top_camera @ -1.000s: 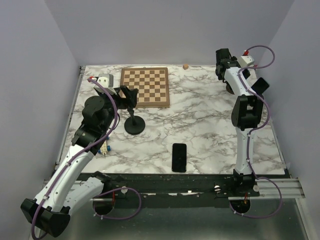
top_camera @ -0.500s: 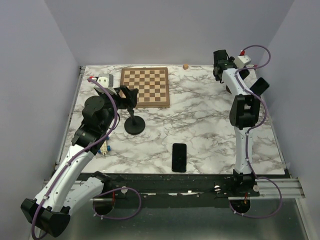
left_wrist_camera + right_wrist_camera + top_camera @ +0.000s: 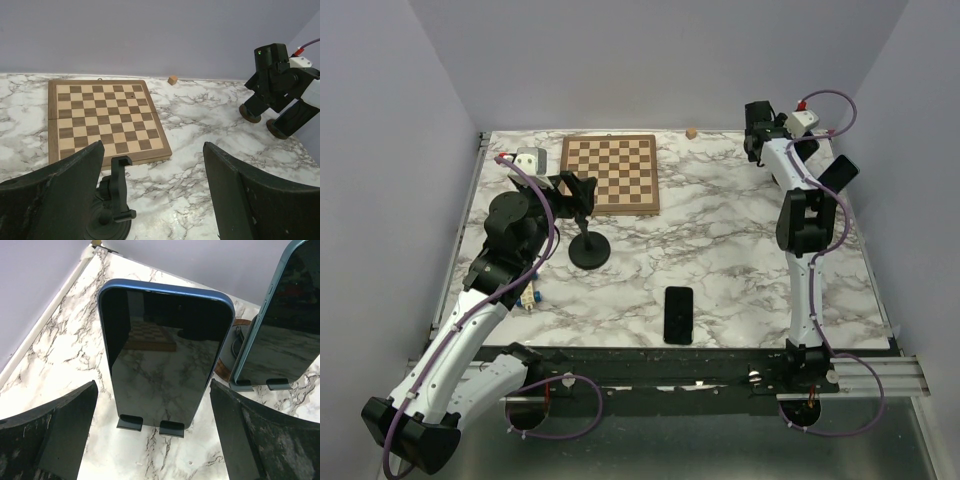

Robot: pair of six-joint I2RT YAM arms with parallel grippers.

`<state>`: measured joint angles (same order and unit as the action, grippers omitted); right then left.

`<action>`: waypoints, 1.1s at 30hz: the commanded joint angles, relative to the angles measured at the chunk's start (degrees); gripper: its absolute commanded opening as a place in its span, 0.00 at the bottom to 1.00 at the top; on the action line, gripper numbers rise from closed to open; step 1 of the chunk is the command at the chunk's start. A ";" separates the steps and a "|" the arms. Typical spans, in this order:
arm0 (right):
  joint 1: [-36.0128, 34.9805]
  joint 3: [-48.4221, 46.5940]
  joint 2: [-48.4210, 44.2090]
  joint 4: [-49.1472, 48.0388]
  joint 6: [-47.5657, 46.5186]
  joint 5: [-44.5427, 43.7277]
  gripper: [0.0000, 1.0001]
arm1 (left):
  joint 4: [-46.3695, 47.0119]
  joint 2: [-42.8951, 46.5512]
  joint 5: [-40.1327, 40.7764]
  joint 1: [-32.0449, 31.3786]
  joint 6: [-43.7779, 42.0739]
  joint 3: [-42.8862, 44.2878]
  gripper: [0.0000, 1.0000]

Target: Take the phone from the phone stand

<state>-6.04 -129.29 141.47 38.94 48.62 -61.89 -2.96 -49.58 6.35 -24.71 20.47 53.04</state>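
A blue-edged phone (image 3: 165, 350) stands upright, screen toward me, its lower edge in the two lips of a black stand (image 3: 172, 429). My right gripper (image 3: 152, 390) is open in front of it, one finger on each side, not touching. In the top view that gripper (image 3: 760, 132) is at the far right back, and the arm hides this phone. My left gripper (image 3: 154, 150) is open and empty, held above the table beside an empty black phone stand (image 3: 114, 200), which also shows in the top view (image 3: 588, 248).
A second phone (image 3: 280, 315) leans on a round wooden-rimmed stand (image 3: 234, 371) just right of the first; it shows in the top view (image 3: 843, 172). A black phone (image 3: 678, 314) lies flat near the front edge. A chessboard (image 3: 610, 173) and a small cube (image 3: 691, 132) lie at the back.
My right wrist has shifted slightly left and down near the far right corner. The left arm and the flat phone have not moved.
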 commanded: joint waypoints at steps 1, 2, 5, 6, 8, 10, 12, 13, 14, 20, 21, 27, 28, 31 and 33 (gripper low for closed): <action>-0.20 -1.66 2.37 -1.75 0.02 -3.88 1.00 | -0.92 -0.10 -1.52 0.28 0.45 1.90 0.88; -0.20 -1.75 2.39 -1.95 -0.09 -4.23 1.00 | -0.96 -0.07 -1.61 0.28 0.51 1.90 0.88; -0.20 -2.16 2.86 -2.20 -0.54 -5.06 1.00 | -0.99 -0.08 -1.71 0.28 0.62 1.90 0.88; -0.20 -2.27 2.99 -2.20 -0.56 -5.17 1.00 | -0.99 -0.12 -1.65 0.28 0.62 1.97 0.88; -0.19 -2.11 3.00 -2.33 -0.37 -5.22 0.99 | -1.03 -0.17 -1.69 0.28 0.62 1.98 0.88; -0.19 -2.18 3.15 -2.52 -0.55 -5.32 0.96 | -1.08 -0.17 -1.79 0.28 0.62 1.98 0.88; -0.20 -2.10 3.22 -2.49 -0.47 -5.31 0.94 | -1.08 -0.27 -1.87 0.19 0.62 1.94 0.88; -0.19 -1.90 3.14 -2.53 -0.28 -5.26 0.93 | -1.08 -0.23 -1.80 0.19 0.62 1.98 0.88; -0.20 -1.55 2.98 -2.65 -0.15 -5.27 0.92 | -1.08 -0.25 -1.78 0.19 0.62 1.98 0.88; -0.20 -1.27 3.31 -3.61 -0.91 -5.41 0.84 | -1.00 -0.34 -1.78 0.10 0.54 1.87 0.88; -0.20 -1.02 3.13 -3.61 -0.54 -5.34 0.82 | -0.99 -0.34 -1.78 0.10 0.54 1.90 0.88; -0.20 -0.18 2.58 -3.70 0.03 -4.46 0.64 | -0.91 -0.43 -1.97 0.10 0.54 1.81 0.88; -0.19 0.05 2.45 -3.77 -0.01 -4.25 0.61 | -0.82 -0.38 -2.04 0.10 0.54 1.81 0.88; -0.35 0.76 1.80 -3.99 -0.02 -3.78 0.53 | -0.73 -0.52 -2.13 0.10 0.54 1.72 0.88; -0.62 1.38 1.07 -4.34 -0.14 -4.56 0.47 | -0.64 -0.50 -2.13 0.10 0.54 1.63 0.88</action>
<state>-6.04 -129.23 143.28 36.45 47.48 -64.42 -3.09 -49.87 5.48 -24.71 20.84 53.04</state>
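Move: The blue-edged phone, still in its stand, is just beyond the right hand's open fingers: about 1 cm ahead, 2 cm right and its middle 1 cm higher. The stand's base is roughly 9 cm below the hand and 3 cm to its right. The teal phone sits about 7 cm back and 13 cm right, near hand height. From the left hand, the blue-edged phone is some 30 cm ahead, 62 cm right and 22 cm lower. The right hand sinks about 1 cm, then closes its fingers to pinch the blue-edged phone by its long sides. ##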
